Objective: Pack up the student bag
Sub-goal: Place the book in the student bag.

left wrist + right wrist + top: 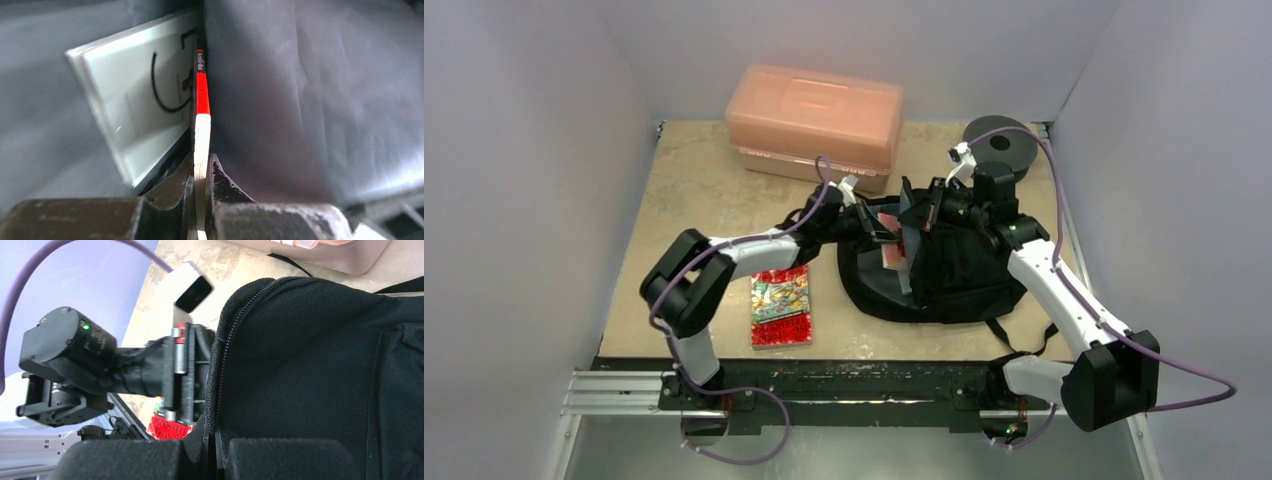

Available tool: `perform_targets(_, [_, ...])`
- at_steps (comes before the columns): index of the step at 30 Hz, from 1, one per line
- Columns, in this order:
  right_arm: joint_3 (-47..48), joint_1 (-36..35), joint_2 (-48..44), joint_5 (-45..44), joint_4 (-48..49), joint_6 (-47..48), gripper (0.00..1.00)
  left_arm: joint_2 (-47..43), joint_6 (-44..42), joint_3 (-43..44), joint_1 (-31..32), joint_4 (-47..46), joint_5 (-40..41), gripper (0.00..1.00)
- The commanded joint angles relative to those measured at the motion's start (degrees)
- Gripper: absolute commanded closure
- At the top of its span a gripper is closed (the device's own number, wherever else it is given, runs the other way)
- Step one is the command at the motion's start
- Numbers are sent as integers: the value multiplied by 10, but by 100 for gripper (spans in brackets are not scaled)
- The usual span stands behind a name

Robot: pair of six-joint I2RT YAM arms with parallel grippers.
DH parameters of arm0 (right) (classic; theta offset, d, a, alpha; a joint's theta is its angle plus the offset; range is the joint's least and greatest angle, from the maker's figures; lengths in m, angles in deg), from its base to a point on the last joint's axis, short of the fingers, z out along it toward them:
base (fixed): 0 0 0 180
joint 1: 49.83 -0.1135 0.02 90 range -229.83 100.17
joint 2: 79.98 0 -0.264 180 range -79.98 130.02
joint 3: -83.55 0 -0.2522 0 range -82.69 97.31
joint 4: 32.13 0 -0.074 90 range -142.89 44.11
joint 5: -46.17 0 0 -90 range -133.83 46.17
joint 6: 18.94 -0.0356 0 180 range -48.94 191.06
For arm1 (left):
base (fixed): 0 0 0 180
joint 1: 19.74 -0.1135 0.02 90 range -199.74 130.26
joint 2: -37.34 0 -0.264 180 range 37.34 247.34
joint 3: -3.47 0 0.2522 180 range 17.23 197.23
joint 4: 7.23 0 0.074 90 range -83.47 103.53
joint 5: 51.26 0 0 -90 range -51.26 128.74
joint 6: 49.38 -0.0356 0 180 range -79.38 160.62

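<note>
The student bag (pixel 954 275), a soft black backpack, lies at centre right with its mouth pulled open toward the left. My right gripper (pixel 934 205) is shut on the bag's zip edge (pixel 220 370) and holds it up; its jaws (pixel 212 434) pinch the zip tape. My left gripper (pixel 879 228) reaches into the opening, shut on a thin book with a white and red spine (pixel 201 105), held edge-on between its fingers (pixel 202 167). A white booklet (pixel 130 105) leans against the grey lining (pixel 310 100) inside the bag.
A red illustrated book (pixel 781 307) lies flat on the table left of the bag, also glimpsed as the red book (pixel 167 429) under my left arm (pixel 100 365). An orange-pink plastic box (pixel 816 125) stands at the back, a black spool (pixel 1002 148) at back right. Bag straps (pixel 1024 335) trail toward the front.
</note>
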Motion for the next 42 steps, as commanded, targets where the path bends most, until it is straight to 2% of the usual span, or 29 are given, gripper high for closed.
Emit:
perform_targets(1, [2, -1, -25, 36, 48, -10, 100, 75, 52, 143, 54, 26, 83, 100])
perform_targets(2, [1, -1, -26, 33, 46, -8, 100, 96, 56, 173, 62, 58, 86, 100])
perform_targets(4, [-1, -1, -30, 22, 40, -3, 100, 120, 58, 210, 77, 109, 118, 89])
perform_targets(5, [-2, -1, -32, 17, 38, -1, 100, 129, 61, 217, 79, 121, 123, 80])
perform_targets(8, [-5, 0, -41, 3, 31, 7, 100, 143, 84, 218, 81, 137, 105, 66])
perform_targets(12, [-5, 1, -48, -22, 18, 22, 100, 120, 60, 219, 80, 206, 104, 52])
perform_targets(17, [-7, 1, -46, -33, 9, 36, 100, 81, -3, 238, 74, 322, 97, 39])
perform_targets(21, [-14, 1, -45, -36, 13, 38, 100, 60, -52, 250, 67, 395, 104, 36])
perform_targets(27, [-19, 2, -31, -45, 10, 51, 100, -46, -178, 207, 51, 431, 199, 37])
perform_targets(32, [-24, 1, -9, -64, 15, 60, 100, -192, -247, 132, 14, 444, 221, 39])
perform_targets(36, [-26, 1, 20, -67, 28, 56, 100, -338, -295, 68, -19, 478, 276, 38])
perform_targets(39, [-30, 1, 51, -25, 61, 36, 100, -414, -333, 26, -52, 523, 306, 38])
perform_targets(42, [-40, -4, 96, 24, 114, 2, 99, -476, -358, -16, -57, 557, 350, 38])
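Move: My left hand still pinches the pink-and-red book at the student bag's mouth. Its place inside lies about 3 cm to this hand's right, 2 cm back and 9 cm down, with the grey book about 6 cm right, 2 cm back and 9 cm below the hand. The other red book lies some 21 cm left, 8 cm back and 13 cm lower. From my right hand, which holds the bag's flap up, that place is roughly 2 cm back, 1 cm left and 18 cm below. I slide the book about 8 cm farther right into the bag with my left hand and open the fingers to let go. The open hand then sinks some 4 cm while easing left, comes up out of the mouth and sweeps away left and up, wrist turning back. My right hand keeps its pinch on the zipped edge, holding the mouth open, and lowers it about 5 cm near the end. ##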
